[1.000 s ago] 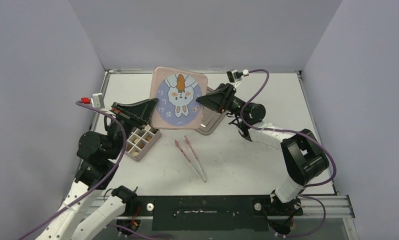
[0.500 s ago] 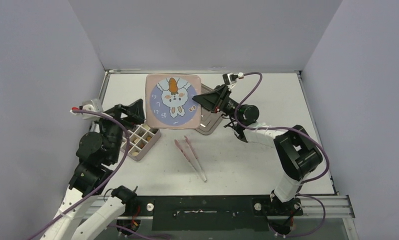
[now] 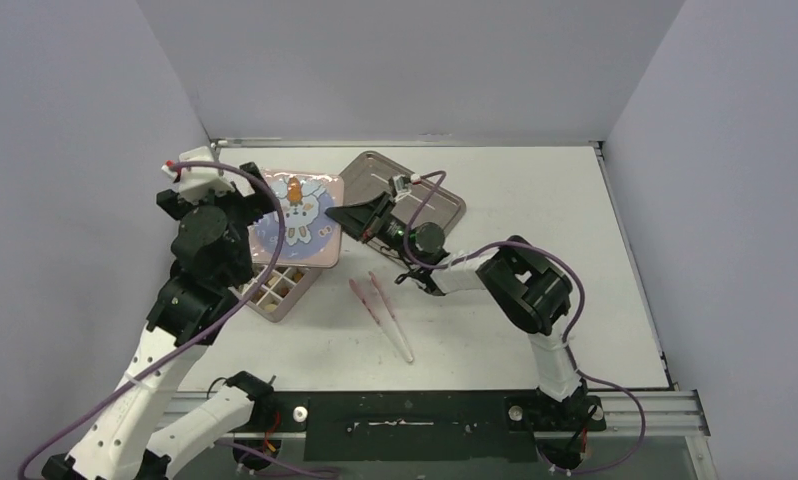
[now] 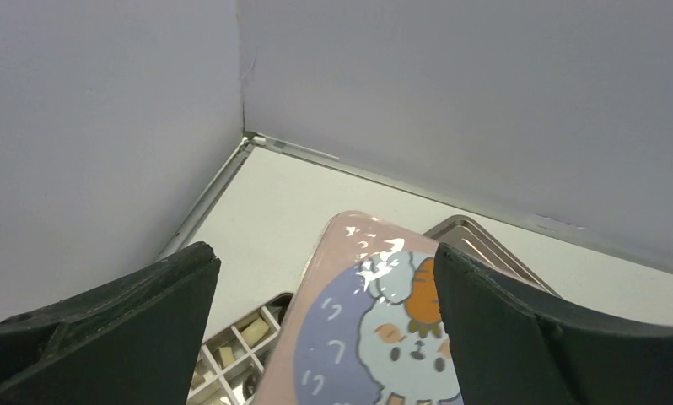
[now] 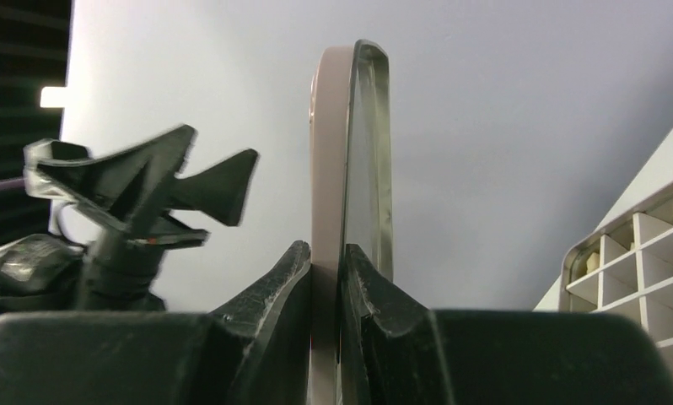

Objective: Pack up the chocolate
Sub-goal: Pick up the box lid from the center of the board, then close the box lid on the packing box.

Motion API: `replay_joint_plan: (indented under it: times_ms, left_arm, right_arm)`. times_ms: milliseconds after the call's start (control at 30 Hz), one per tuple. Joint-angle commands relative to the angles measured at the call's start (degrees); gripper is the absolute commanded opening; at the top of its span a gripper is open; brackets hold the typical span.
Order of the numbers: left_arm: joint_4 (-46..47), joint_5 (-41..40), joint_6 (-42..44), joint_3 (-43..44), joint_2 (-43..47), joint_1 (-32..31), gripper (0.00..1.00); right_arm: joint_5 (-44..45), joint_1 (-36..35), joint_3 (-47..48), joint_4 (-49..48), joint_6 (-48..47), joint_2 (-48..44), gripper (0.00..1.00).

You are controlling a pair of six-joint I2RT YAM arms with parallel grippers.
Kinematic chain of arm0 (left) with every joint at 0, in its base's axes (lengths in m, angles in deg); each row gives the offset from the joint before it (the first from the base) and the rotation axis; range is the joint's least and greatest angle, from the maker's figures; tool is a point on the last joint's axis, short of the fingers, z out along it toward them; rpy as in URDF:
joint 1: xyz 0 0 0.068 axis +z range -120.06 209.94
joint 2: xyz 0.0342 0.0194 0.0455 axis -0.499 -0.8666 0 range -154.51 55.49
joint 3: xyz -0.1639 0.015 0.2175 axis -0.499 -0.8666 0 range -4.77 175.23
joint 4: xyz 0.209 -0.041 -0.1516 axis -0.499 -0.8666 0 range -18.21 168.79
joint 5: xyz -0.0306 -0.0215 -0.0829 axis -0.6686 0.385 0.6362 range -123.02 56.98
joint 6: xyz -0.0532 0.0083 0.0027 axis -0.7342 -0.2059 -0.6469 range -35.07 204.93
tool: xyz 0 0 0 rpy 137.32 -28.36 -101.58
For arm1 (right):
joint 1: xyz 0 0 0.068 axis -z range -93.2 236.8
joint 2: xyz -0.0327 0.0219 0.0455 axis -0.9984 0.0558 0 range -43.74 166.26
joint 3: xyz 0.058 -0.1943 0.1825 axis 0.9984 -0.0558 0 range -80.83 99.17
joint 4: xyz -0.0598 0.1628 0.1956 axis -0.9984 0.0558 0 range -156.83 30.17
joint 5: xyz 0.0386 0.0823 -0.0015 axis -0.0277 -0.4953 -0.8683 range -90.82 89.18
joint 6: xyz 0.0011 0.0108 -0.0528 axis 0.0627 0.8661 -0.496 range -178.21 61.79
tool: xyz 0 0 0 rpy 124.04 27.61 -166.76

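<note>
The chocolate (image 3: 273, 287) lies as small brown and cream chunks (image 4: 247, 326) in the cells of a divided tin (image 3: 281, 297). A pink lid with a rabbit picture (image 3: 297, 222) hangs tilted over the tin's far part. My right gripper (image 3: 343, 216) is shut on the lid's right edge, and its wrist view shows the lid edge-on (image 5: 350, 126) between the right gripper's (image 5: 326, 253) fingers. My left gripper (image 3: 250, 205) stands open at the lid's left side. In its wrist view the left gripper (image 4: 325, 261) frames the lid (image 4: 350, 337) without touching it.
A silver tray (image 3: 430, 190) lies at the back, behind the right arm. Pink tongs (image 3: 380, 308) lie on the table right of the tin. The left wall and the table's metal edge rail (image 4: 207, 190) are close to the left gripper.
My left gripper has opened, let go of the lid's left edge and drawn back to the left. My right gripper has carried the lid left and down over the tin.
</note>
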Motion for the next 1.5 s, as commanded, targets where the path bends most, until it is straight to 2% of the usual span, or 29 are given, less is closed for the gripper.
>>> replay_joint_plan:
  times_ms: [0,67,233,267,433,533,700,767,933,1067,1467]
  left_arm:
    - [-5.76,1.72,0.06,9.76,-8.48,3.99,0.97]
    - [-8.86,9.41,-3.07,12.65,-11.99,11.11,0.97]
    - [-12.09,33.96,-11.63,15.36,-15.65,35.35,0.97]
    - [-12.53,34.75,-12.38,15.58,-15.80,36.91,0.97]
    - [-10.24,30.05,-15.81,14.26,-13.02,37.21,0.97]
    - [-6.12,27.07,-13.15,12.83,-9.52,37.21,0.97]
    - [-7.32,25.84,-10.10,15.45,-8.23,37.21,0.97]
    - [-6.64,25.67,-9.75,14.11,-7.23,37.21,0.97]
    - [-6.76,23.34,-8.71,12.35,-5.86,37.17,0.97]
    - [-6.56,23.62,-8.67,11.64,-4.59,37.12,0.97]
    - [-5.29,23.15,-7.27,7.24,-2.76,35.19,0.97]
  right_arm:
    - [11.82,-5.20,7.64,5.31,-1.89,5.13,0.01]
    - [15.07,-7.35,11.24,7.37,-1.41,8.53,0.00]
    - [26.35,-11.89,17.03,12.36,-0.26,13.74,0.00]
    - [28.44,-12.55,18.11,13.58,-0.45,14.20,0.00]
    - [38.61,-15.69,22.06,17.48,-1.36,16.99,0.00]
    - [44.15,-17.11,22.07,18.53,0.70,18.16,0.00]
    - [46.00,-18.84,27.38,22.42,0.60,21.34,0.01]
    - [46.74,-19.60,30.25,26.08,0.18,22.43,0.01]
    - [48.29,-20.90,34.21,28.26,1.74,25.45,0.01]
    - [50.36,-21.68,34.10,32.12,0.32,24.56,0.01]
    - [55.18,-23.83,25.67,27.19,-0.64,21.35,0.03]
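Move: The right hand already holds the box lid by its right edge. The box lies beneath the raised lid, about 19 cm to this hand's left, 3 cm ahead and 24 cm below. At table height, the big tray's middle is some 18 cm ahead and 10 cm right of the hand, the tongs about 7 cm back and 8 cm right. From the empty left hand the box is roughly 5 cm ahead, 4 cm left and 36 cm below. Keep the right fingers pinched on the lid and carry it left and down over the box, about 16 cm left and 18 cm down, turning the wrist clockwise by some 30 degrees and tipping the lid towards level; make the last few centimetres mostly downward. Meanwhile swing the open left gripper about 10 cm left, dipping forward and then drawing back, clear of the lid. ##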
